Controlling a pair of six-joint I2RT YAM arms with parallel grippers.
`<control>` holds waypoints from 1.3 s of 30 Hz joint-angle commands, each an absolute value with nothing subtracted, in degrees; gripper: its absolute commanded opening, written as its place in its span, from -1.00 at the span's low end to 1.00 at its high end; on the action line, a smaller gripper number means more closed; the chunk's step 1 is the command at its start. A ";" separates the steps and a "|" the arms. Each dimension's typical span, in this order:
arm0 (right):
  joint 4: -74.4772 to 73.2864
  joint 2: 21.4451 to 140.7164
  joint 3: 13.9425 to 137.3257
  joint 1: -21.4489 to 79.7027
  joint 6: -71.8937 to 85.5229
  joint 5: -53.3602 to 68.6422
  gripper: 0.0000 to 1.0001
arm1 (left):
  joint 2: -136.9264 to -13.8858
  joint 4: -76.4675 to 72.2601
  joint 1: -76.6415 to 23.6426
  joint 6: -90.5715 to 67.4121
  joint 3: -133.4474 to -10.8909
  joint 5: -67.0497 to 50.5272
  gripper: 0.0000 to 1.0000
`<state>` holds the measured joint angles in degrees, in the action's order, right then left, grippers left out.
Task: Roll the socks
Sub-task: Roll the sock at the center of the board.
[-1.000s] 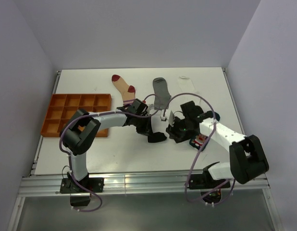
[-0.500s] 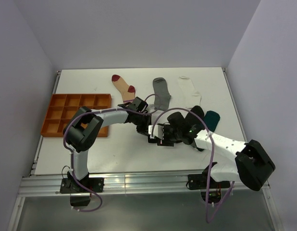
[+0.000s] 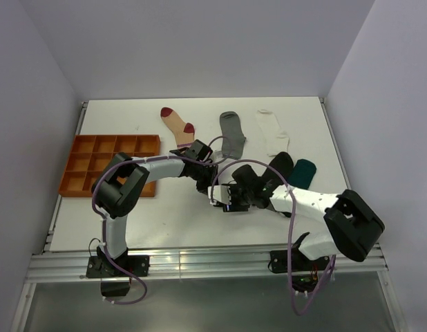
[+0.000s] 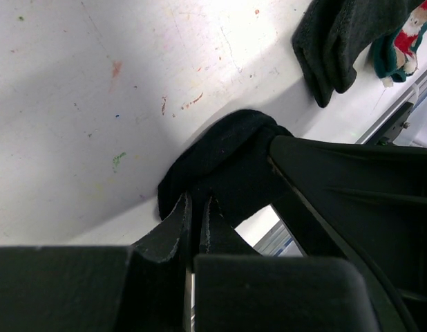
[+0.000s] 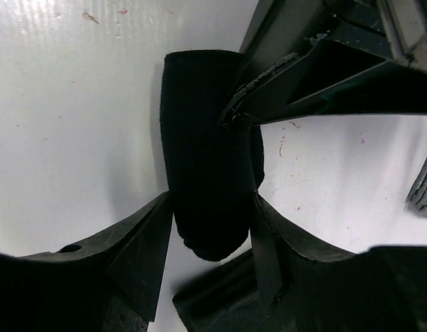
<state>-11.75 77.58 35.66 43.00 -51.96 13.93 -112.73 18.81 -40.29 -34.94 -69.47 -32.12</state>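
A black sock lies rolled into a thick tube on the white table, just in front of centre. My left gripper is shut, pinching the edge of that roll; its fingers show at the roll's upper right in the right wrist view. My right gripper straddles the roll's near end, one finger pressed against each side. From above, both grippers meet there and hide most of the roll.
Loose socks lie behind: beige with red toe, grey, white, another black and teal. An orange compartment tray sits at the left. The table's front rail is well in front of my right gripper.
My right arm has moved a little left to the rolled sock, and its jaws have come in against the roll. The left gripper has hardly moved.
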 commanded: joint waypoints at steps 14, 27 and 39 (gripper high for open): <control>-16.77 86.22 42.45 42.72 -48.43 15.38 -0.67 | -109.17 15.92 -38.85 -35.68 -64.34 -28.39 -0.45; -25.57 91.93 48.42 41.40 -48.25 19.07 -0.70 | -89.94 -2.61 -34.54 -42.45 -47.57 -16.10 -0.11; -36.11 100.53 57.11 38.85 -49.30 23.46 -0.70 | -69.90 -17.65 -34.36 -40.87 -28.94 -6.77 -0.03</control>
<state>-27.70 95.92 56.21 39.77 -48.95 21.69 -75.20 -9.72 -33.71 -41.25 -32.86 -10.66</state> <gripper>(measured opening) 0.346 0.478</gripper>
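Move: The centre black sock's middle is about 2 cm back and 2 cm right of the left fingers, which are shut on its edge; from the right hand, open astride its other end, it is some 3 cm left, 1 cm ahead and 2 cm below. The other black sock sits about 13 cm right and 7 cm ahead of the right hand, the grey sock 22 cm straight ahead. From the left hand the red-striped sock is roughly 18 cm ahead and 12 cm left. The right hand, already down astride the centre black sock, closes its fingers and pinches the near end, then keeps that grip while easing about 2.5 cm left and 2 cm forward, the wrist tipping some 15 degrees. The left hand first opens to let go of the sock's edge, then backs off about 10 cm left and slightly forward, rising 6 cm late in the retreat as its wrist swings counter-clockwise and tilts up, fingers left half open. ##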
